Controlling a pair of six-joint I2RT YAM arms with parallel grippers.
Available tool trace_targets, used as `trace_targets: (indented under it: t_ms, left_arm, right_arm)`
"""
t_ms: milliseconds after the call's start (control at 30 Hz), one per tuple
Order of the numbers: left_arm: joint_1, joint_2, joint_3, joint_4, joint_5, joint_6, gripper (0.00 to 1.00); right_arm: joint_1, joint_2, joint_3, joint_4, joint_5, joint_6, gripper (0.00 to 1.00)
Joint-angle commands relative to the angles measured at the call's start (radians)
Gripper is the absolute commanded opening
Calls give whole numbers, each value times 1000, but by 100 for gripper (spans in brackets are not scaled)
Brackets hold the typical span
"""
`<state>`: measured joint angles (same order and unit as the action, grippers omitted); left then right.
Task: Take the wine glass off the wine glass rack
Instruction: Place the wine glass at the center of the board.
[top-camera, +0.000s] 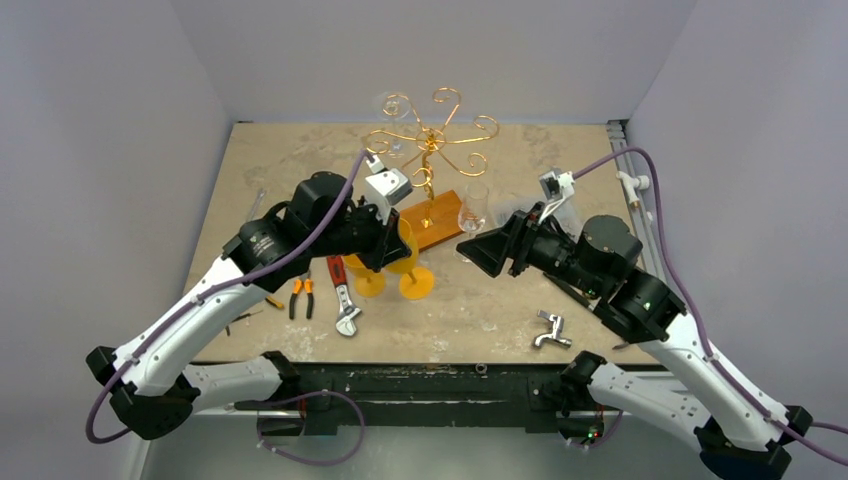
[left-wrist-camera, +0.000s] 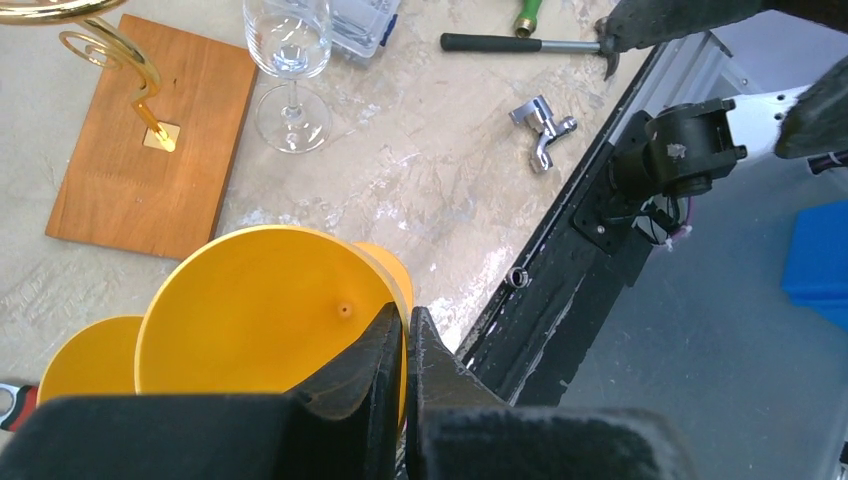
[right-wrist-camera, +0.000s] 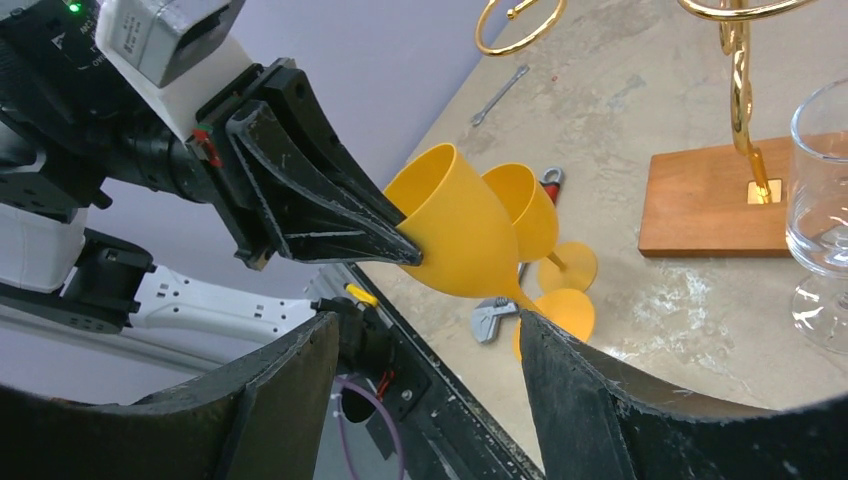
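The golden wire wine glass rack (top-camera: 432, 135) stands at the back middle on its wooden base (top-camera: 440, 225); the base also shows in the left wrist view (left-wrist-camera: 130, 170) and the right wrist view (right-wrist-camera: 710, 205). A clear wine glass (top-camera: 391, 106) hangs at its back left arm. Another clear wine glass (top-camera: 473, 208) stands on the table beside the base. My left gripper (left-wrist-camera: 408, 335) is shut on the rim of a tilted yellow wine glass (left-wrist-camera: 260, 310), also in the right wrist view (right-wrist-camera: 460, 235). A second yellow glass (right-wrist-camera: 525, 208) stands beside it. My right gripper (right-wrist-camera: 430, 345) is open and empty, facing them.
Orange-handled pliers (top-camera: 300, 297) and an adjustable wrench (top-camera: 344, 300) lie at the front left. A metal tap fitting (top-camera: 549, 330) lies at the front right. A hammer (left-wrist-camera: 520, 43) lies by the right rail. The table's front edge (left-wrist-camera: 520, 275) is well away from the left gripper.
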<state>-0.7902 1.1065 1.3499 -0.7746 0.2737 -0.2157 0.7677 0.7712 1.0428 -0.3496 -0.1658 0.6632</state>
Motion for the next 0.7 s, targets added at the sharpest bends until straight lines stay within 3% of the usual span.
trace_targets:
  t_ms: [0, 433, 667]
  left_arm:
    - [-19, 16, -16, 102, -51, 23, 0]
    - [-83, 88, -87, 238, -200, 63, 0]
    - [-109, 139, -104, 302, -211, 91, 0]
  right_arm:
    - [0, -26, -3, -5, 45, 9, 65]
    - [1, -39, 1, -33, 81, 8, 64]
    - [2, -49, 3, -49, 105, 4, 64]
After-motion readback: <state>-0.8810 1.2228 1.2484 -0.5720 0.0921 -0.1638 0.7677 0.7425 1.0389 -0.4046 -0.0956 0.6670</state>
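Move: Just in front of the rack's wooden base is the open middle of the table, some 11 cm ahead, 6 cm right and 22 cm below the left hand, which already pinches the yellow wine glass. The wooden base lies about 23 cm ahead and 5 cm right; the clear wine glass 14 cm ahead and 13 cm right; the standing yellow glass 7 cm ahead and 8 cm left. From the right hand, that middle spot is roughly 12 cm ahead, 9 cm left and 28 cm below. Lowering the yellow wine glass towards the table's middle, the left hand sinks about 5 cm while travelling some 3 cm each forward and right, away from the standing yellow glass. Its shut fingers keep their pinch on the near side of the rim, and the wrist tilts by roughly 10 degrees, the fingers swinging a little forward and down. ##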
